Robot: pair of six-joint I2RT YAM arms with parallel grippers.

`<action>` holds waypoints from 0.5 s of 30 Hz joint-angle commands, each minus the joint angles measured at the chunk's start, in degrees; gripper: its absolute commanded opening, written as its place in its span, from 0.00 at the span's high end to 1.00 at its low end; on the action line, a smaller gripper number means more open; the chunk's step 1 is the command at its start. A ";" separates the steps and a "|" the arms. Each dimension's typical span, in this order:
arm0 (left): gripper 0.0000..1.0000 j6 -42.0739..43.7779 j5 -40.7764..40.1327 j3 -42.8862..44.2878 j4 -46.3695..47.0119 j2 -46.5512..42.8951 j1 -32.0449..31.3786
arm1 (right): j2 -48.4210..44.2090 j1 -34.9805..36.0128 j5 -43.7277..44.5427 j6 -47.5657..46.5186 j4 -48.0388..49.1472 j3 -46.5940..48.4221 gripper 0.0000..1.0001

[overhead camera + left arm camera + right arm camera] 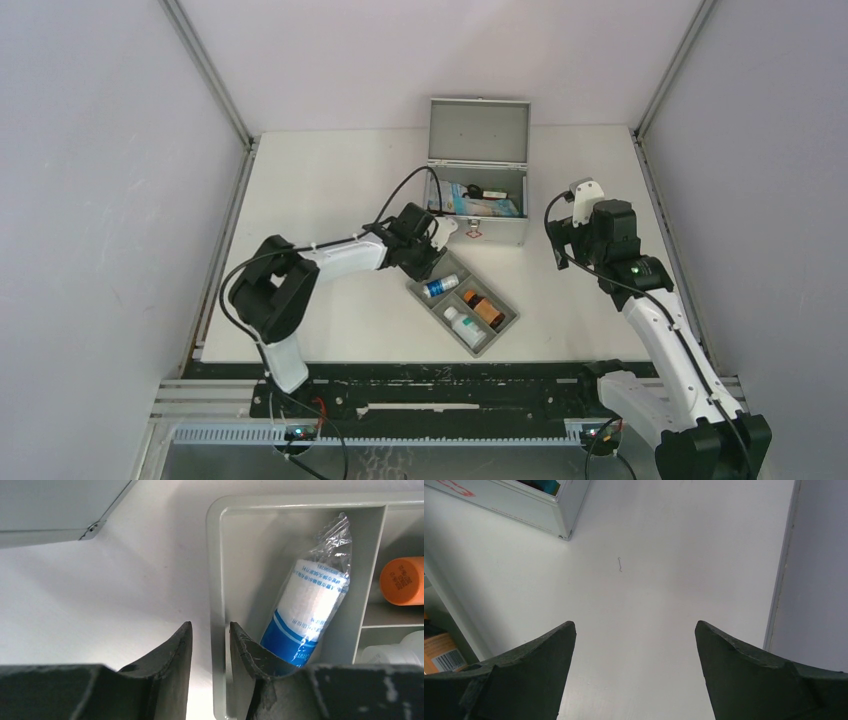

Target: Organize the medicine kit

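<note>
The medicine kit (478,215) stands open at the back of the table, its lid (478,130) upright and blue packets inside. In front of it lies a grey tray (414,290). My left gripper (436,252) is at the tray's far corner. In the left wrist view its jaws (210,624) straddle the tray's wall (216,580), slightly parted, with a gap on the left side. A plastic-wrapped blue-and-white roll (310,610) lies in that compartment. My right gripper (634,623) hangs wide open over bare table, right of the kit (524,505), with nothing between its fingers.
The tray also holds an orange-capped brown bottle (402,580) and a white bottle (395,652) in its other compartments. The kit's corner (45,510) is just beyond the tray. Enclosure walls and metal posts (660,90) bound the table on three sides.
</note>
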 commanded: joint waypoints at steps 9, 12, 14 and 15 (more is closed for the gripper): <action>0.82 0.04 5.32 6.71 -0.82 3.66 0.37 | -0.75 0.04 -1.23 -0.36 1.07 0.29 0.12; 0.92 -0.09 4.93 6.07 -1.29 1.94 0.43 | -0.83 0.03 -1.49 -0.40 1.11 0.25 0.12; 0.98 -0.30 5.16 5.93 -2.20 0.48 0.63 | -0.92 0.05 -1.59 -0.41 1.11 0.24 0.12; 0.99 -0.47 5.55 5.98 -2.90 -0.35 0.77 | -0.92 0.10 -1.53 -0.37 1.08 0.24 0.12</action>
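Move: The tray's short-end rim is almost between the left fingertips, about 1 cm to their right and 1 cm below. Counted from the left hand, the bandage roll lies some 4 cm back and 3 cm right, the brown bottle about 10 cm back and 13 cm right, the white bottle roughly 14 cm back and 9 cm right; the case stands about 13 cm ahead and 11 cm right. From the right hand the rim is some 33 cm left, 1 cm ahead and 16 cm below. Pinches the tray's short-end rim beside the bandage roll, one left finger outside the wall and the other inside. The left hand, fingers part open and straddling the rim, eases about 1.5 cm right and sinks just under 1 cm, then closes during the last of that drift until both fingertips meet the wall. ##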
